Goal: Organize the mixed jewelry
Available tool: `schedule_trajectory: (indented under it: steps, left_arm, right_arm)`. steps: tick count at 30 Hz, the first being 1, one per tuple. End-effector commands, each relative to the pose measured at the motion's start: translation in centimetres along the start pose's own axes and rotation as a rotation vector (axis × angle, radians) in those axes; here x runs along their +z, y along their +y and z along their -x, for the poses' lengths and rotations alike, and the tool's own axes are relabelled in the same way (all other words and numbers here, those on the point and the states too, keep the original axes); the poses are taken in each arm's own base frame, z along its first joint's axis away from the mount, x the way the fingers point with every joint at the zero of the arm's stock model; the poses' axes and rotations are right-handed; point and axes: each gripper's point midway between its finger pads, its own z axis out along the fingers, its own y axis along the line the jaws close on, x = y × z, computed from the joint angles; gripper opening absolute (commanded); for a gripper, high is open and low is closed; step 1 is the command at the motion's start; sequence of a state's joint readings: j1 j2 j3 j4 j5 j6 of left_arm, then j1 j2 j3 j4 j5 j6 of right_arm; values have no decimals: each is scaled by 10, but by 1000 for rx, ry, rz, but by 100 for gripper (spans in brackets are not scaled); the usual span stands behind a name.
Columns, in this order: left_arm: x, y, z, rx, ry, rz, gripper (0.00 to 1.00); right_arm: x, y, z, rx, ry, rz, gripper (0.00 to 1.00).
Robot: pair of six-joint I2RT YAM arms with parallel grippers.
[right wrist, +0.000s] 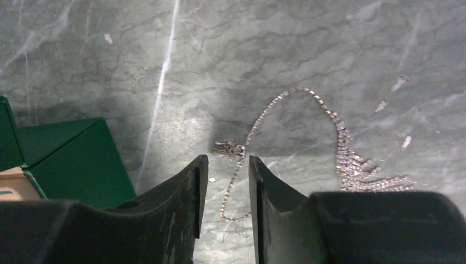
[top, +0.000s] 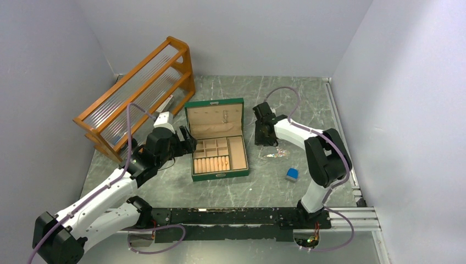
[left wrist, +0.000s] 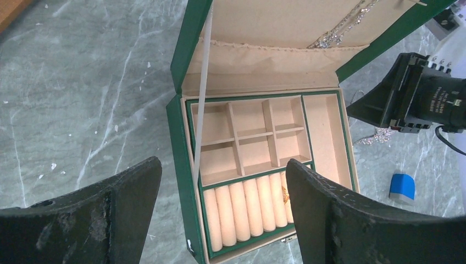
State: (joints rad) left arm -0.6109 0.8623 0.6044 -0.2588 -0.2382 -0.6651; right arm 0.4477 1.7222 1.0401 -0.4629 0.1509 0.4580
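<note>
The green jewelry box [top: 218,173] stands open in the middle of the table, with its lid upright. In the left wrist view the box [left wrist: 178,137] shows empty beige compartments, a row of ring rolls with a small gold ring [left wrist: 285,193] in it, and a sparkly chain [left wrist: 340,33] hanging inside the lid. A thin necklace with a fringe [right wrist: 351,162] lies on the table right of the box [top: 273,155]. My right gripper [right wrist: 228,159] hovers low over the necklace's clasp end, its jaws a narrow gap apart and holding nothing. My left gripper [left wrist: 222,170] is wide open and empty at the box's left side.
A small blue block [top: 292,174] lies on the table in front of the necklace. A wooden rack [top: 137,93] stands at the back left. Grey walls close in the table on three sides. The box's green corner [right wrist: 71,154] is just left of my right fingers.
</note>
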Motion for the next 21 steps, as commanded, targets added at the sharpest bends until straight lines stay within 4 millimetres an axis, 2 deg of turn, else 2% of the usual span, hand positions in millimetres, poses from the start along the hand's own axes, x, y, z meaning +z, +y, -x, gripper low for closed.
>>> schedule_trajectory:
  steps: [1, 9, 14, 16, 21]
  left_arm:
    - [1, 0, 4, 12, -19, -11, 88]
    - [1, 2, 3, 17, -17, -5, 88]
    - [1, 1, 3, 17, -17, -8, 88]
    - [1, 0, 3, 17, -15, -10, 88]
    - [-2, -8, 5, 26, -8, -51, 88]
  right_arm:
    - [2, 1, 2, -46, 16, -50, 35]
    - [10, -11, -8, -60, 58, -147, 32]
    - [18, -7, -16, -68, 85, -118, 30]
    - [22, -5, -19, -67, 94, -106, 25]
    - [25, -5, -20, -55, 87, -104, 6]
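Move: The clasp end of the sparkly necklace lies almost under the right fingertips, roughly 1 cm ahead and 2 cm down. The fringe of the necklace is about 6 cm to the right and 2 cm back; the jewelry box's tray is centred some 15 cm left and 6 cm back, and the blue box about 9 cm right and 13 cm back. From the left hand, the clasp is roughly 7 cm ahead, 23 cm right and 16 cm down. The right hand, already poised just over the marble with its fingers half open around the clasp end, sinks only about 1 cm towards the table while its wrist rolls some 5 degrees, left side down, and barely shifts otherwise. Near the bottom it holds that height and the fingers, slow to close at first, draw quickly together until their tips pinch the chain just by the clasp, with the tips still pointing steeply down and slightly forward. ##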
